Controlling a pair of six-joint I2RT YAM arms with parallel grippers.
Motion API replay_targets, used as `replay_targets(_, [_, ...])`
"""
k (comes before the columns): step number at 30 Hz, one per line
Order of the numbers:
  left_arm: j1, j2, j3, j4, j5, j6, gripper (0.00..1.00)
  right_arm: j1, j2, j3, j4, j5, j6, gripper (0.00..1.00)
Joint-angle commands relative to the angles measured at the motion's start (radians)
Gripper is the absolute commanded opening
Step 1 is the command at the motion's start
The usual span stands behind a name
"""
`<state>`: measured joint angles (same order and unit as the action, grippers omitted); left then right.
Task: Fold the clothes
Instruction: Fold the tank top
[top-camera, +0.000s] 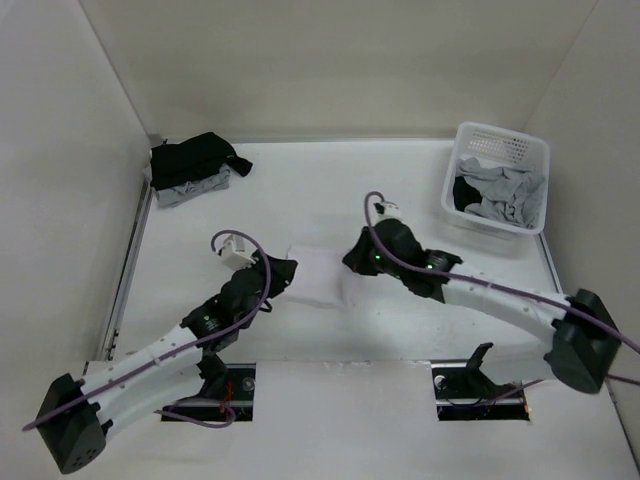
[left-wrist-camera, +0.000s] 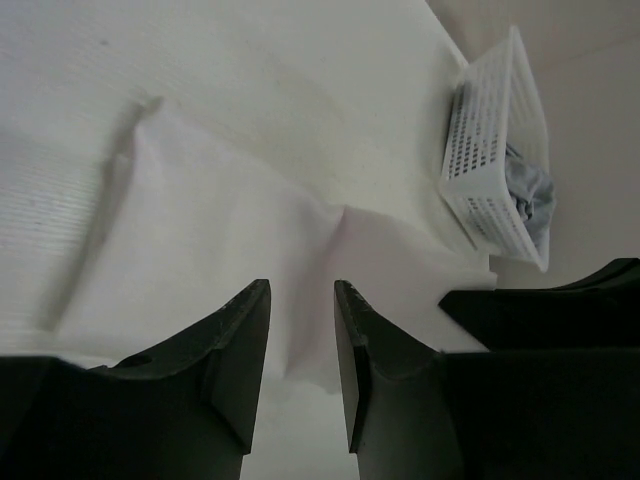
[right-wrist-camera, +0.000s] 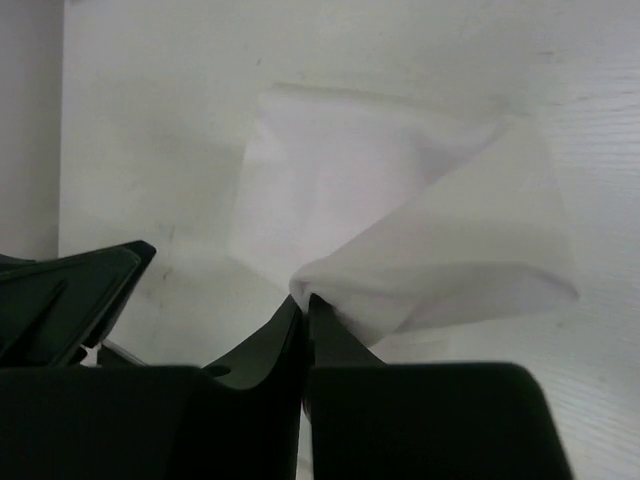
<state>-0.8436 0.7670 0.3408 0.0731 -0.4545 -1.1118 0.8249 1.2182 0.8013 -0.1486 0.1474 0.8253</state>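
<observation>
A thin white tank top (top-camera: 318, 277), partly folded, lies mid-table between my two grippers. In the left wrist view it spreads out as a creased sheet (left-wrist-camera: 220, 230). My left gripper (top-camera: 285, 272) is at its left edge, open (left-wrist-camera: 300, 290), with cloth lying below the gap and nothing pinched. My right gripper (top-camera: 352, 262) is at the top's right edge. Its jaws are shut (right-wrist-camera: 305, 298) on a bunched fold of the white top (right-wrist-camera: 400, 220), which is lifted off the table there.
A white lattice basket (top-camera: 497, 150) with grey clothes (top-camera: 500, 195) in it stands at the back right, also seen in the left wrist view (left-wrist-camera: 490, 170). A pile of black and grey clothes (top-camera: 195, 165) lies at the back left. White walls enclose the table.
</observation>
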Motion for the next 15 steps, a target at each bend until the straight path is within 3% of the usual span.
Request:
replay_targets(1, [0.073, -0.119, -0.037, -0.130, -0.006, 0.039, 0.30, 0.085, 0.175, 0.177, -0.039, 0.047, -0.025, 0.05])
replay_targets(8, [0.221, -0.326, -0.043, -0.292, -0.003, 0.081, 0.30, 0.191, 0.593, 0.556, -0.100, 0.017, -0.028, 0.13])
replay_targets(13, [0.333, -0.403, -0.011, -0.378, 0.000, 0.141, 0.34, 0.243, 0.702, 0.682, -0.097, -0.016, -0.012, 0.53])
replay_targets(15, [0.367, -0.403, 0.004, -0.389, 0.013, 0.159, 0.34, 0.248, 0.655, 0.656, -0.066, -0.014, -0.020, 0.57])
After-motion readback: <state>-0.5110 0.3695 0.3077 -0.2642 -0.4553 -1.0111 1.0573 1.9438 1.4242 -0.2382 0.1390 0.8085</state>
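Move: The right hand, pinching the raised right end of the tank top, has the tank top's left end about 17 cm to its left, level with it and some 14 cm below. The left gripper hovers roughly 15 cm to its left and about as high; the white basket stands some 40 cm right and 28 cm ahead. From the empty left hand, that left end lies about 13 cm below, 2 cm left and 2 cm ahead. Right hand sweeps the held end about 18 cm left and down, opening; left hand clears 12 cm left. ##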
